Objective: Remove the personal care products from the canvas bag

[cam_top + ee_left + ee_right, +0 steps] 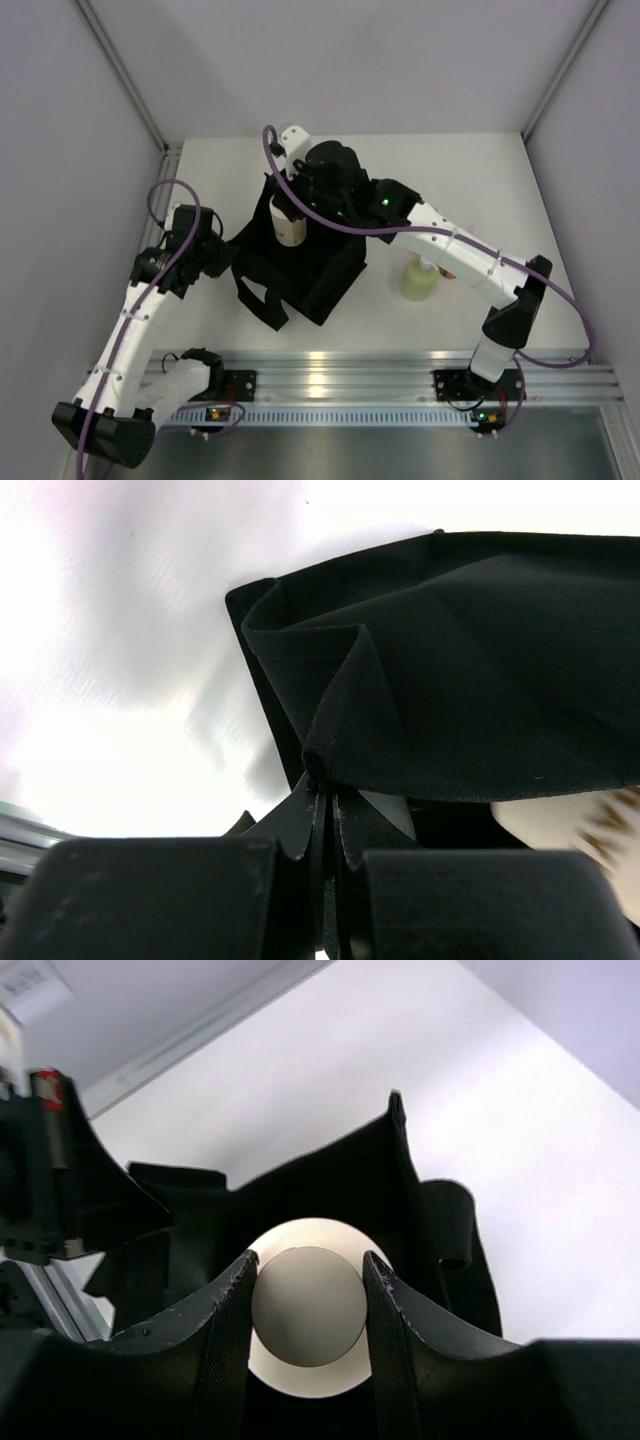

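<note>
The canvas bag (pixel 318 280) stands boxy and black in the middle of the table, also seen as folded black cloth (pixel 480 660) and as dark walls (pixel 400 1190). My left gripper (pixel 229 256) is shut on the bag's left rim, the cloth pinched between its jaws (pixel 328 785). Over the bag's open top, my right gripper (pixel 292 205) is shut on a beige bottle (pixel 290 228), its fingers on either side of the round cream cap (pixel 308 1305). A pale yellow-green bottle (pixel 420 280) stands on the table right of the bag. Another personal care product, orange-brown, is partly hidden beside it under my right arm.
The bag's short handles (pixel 262 296) flop toward the near side. An aluminium rail (pixel 330 370) runs along the near edge between the arm bases. White walls with metal frame posts (pixel 125 75) close in the table on three sides.
</note>
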`<state>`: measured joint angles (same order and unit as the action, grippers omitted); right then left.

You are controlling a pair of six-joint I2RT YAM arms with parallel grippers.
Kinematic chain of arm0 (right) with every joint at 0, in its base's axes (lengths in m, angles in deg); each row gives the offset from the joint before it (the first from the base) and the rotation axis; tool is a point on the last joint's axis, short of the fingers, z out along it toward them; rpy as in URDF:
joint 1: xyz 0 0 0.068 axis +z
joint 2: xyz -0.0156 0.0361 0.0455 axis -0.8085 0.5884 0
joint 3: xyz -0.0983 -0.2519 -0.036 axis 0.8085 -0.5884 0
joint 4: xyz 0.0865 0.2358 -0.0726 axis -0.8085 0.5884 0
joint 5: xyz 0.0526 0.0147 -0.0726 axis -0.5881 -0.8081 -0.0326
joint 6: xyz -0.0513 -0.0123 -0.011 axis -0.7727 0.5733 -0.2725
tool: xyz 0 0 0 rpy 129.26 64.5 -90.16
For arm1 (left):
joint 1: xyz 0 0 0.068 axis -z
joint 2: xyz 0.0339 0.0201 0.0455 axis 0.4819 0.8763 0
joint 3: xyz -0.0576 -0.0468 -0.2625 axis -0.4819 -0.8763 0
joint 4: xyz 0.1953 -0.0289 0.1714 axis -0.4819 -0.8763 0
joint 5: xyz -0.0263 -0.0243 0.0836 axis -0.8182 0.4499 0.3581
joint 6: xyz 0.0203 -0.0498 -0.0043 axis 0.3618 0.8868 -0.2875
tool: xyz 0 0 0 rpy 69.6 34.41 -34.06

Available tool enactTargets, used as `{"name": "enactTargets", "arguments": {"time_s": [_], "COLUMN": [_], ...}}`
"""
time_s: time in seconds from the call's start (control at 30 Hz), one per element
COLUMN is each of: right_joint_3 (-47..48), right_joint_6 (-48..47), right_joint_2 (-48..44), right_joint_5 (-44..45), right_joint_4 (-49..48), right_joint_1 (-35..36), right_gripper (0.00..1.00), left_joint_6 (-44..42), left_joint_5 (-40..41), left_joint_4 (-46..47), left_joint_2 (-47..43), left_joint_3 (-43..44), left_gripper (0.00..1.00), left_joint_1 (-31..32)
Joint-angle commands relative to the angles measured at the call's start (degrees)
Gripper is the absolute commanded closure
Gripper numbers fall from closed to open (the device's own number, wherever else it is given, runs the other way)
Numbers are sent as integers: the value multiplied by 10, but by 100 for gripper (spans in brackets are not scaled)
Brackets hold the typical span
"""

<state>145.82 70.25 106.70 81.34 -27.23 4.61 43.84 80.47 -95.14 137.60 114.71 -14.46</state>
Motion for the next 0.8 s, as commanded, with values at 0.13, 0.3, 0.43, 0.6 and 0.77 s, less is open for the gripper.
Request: {"name": "enactTargets", "arguments": {"time_s": [0.13, 0.3, 0.43, 0.6, 0.77], "right_joint_3": [115, 136, 157, 174, 182], "right_joint_6": [-15, -18, -19, -19, -31], "right_joint_2": [-70, -80, -87, -94, -100], "right_joint_5": [-27, -33, -33, -22, -3], "right_joint_4": [-16, -10, -10, -10, -4], "right_joint_1": [4, 5, 5, 4, 4], "right_gripper": [100, 100, 100, 100, 100], "left_joint_6": [-18, -18, -18, -18, -18], "left_joint_5": [8, 8, 7, 7, 7], "left_joint_4": [-35, -35, -35, -35, -35], "left_joint_2": [11, 15, 19, 20, 18], "left_joint_3": [12, 13, 18, 18, 17], "left_gripper": [100, 100, 100, 100, 100], "left_joint_1": [1, 1, 1, 1, 1]}}
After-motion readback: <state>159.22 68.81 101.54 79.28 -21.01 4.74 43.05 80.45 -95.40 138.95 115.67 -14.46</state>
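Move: The right hand already holds the white bottle by its cap, with the canvas bag straight below, its middle about 25 cm down. The green pump bottle, standing where the products are being gathered, is about 27 cm to the right, 6 cm back and 26 cm below; one orange bottle stands some 10 cm beyond it, another 6 cm to its right and 4 cm farther out. From the left hand, the pump bottle lies roughly 43 cm right, 2 cm back and 13 cm down. Keeping its pinch on the cap, the right hand draws the white bottle on up out of the canvas bag, about 12 cm higher, easing some 3 cm back and 3 cm right as it slows, while the wrist tips so the downward-slanting fingers come up closer to level. The left hand stays where it is, nearly shut on the bag's left edge, and keeps the bag held as the bottle rises away from it. ##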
